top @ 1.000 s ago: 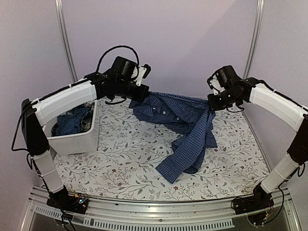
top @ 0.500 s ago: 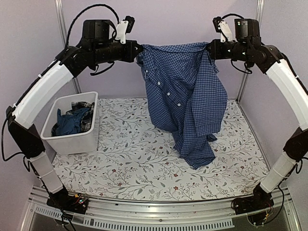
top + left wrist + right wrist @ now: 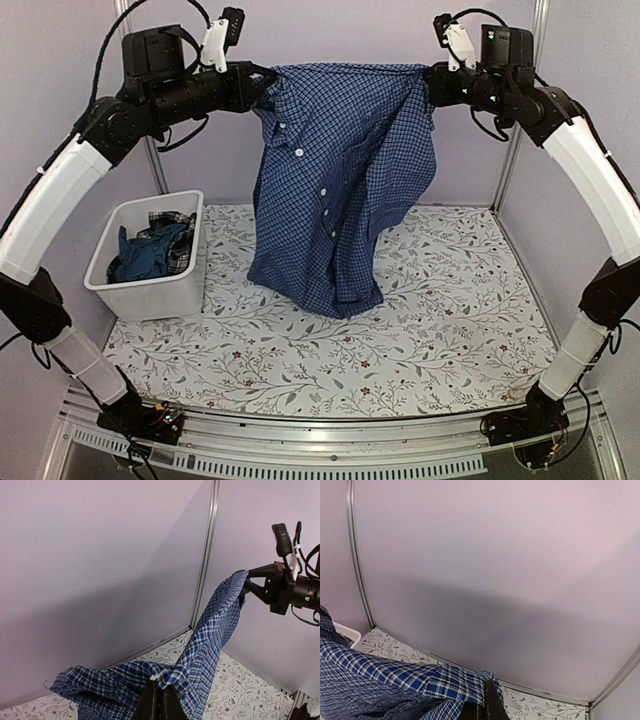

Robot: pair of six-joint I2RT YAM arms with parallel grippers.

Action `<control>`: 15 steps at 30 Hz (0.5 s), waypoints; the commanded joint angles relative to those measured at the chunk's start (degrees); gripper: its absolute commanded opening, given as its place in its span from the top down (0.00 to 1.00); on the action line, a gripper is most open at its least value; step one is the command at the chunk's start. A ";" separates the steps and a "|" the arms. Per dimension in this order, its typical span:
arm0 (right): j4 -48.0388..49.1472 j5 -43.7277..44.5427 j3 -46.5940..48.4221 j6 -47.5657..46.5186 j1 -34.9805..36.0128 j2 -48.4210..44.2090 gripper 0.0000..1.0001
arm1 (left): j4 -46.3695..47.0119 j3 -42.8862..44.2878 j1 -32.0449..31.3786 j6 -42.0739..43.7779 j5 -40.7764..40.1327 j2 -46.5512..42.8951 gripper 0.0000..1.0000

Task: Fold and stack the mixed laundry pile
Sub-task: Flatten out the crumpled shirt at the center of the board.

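The blue-and-white checked button-up shirt (image 3: 335, 180) hangs spread in the air between both arms, its lower hem near the floral tablecloth (image 3: 450, 310). My left gripper (image 3: 262, 78) is shut on its upper left edge, and my right gripper (image 3: 428, 82) is shut on its upper right edge. In the left wrist view the shut fingers (image 3: 159, 697) pinch a fold of the shirt (image 3: 210, 635). The right wrist view shows the shirt (image 3: 395, 680) bunched over my dark fingers (image 3: 492, 702). A dark blue garment (image 3: 140, 252) and a black-and-white plaid piece (image 3: 172, 228) lie in the tub.
A white plastic tub (image 3: 150, 290) stands at the left of the table. Lilac walls with metal corner posts (image 3: 535, 60) close in the back and sides. The right arm's gripper (image 3: 265, 587) shows across from the left wrist camera.
Both grippers have lifted the shirt from the table high into the air over the last second. It now hangs spread between them and has swung to the left.
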 commanded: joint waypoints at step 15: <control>2.05 -20.29 -7.35 3.14 0.60 -14.30 1.00 | 19.90 -2.92 10.81 -9.25 15.12 13.38 1.00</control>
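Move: Roughly 50 cm below the two raised hands lies the board's centre: some 2 cm back and 12 cm to the right of the left hand, 10 cm back and 18 cm to the left of the right hand. The gripped shirt hangs between them, its middle 12 cm to the left hand's right, level with it fore and aft and about 25 cm below. The laundry bin stands about 30 cm to the left hand's left, 5 cm farther out, 45 cm down. Swinging the hanging shirt to the right, both hands keep their shut grips on its top corners. The left travels about 10 cm right and 7 cm forward, sinking slightly and turning some 10 degrees clockwise; the right climbs about 10 cm while drawing back and right, fingers tipping up. Both start back leftward at the end. ##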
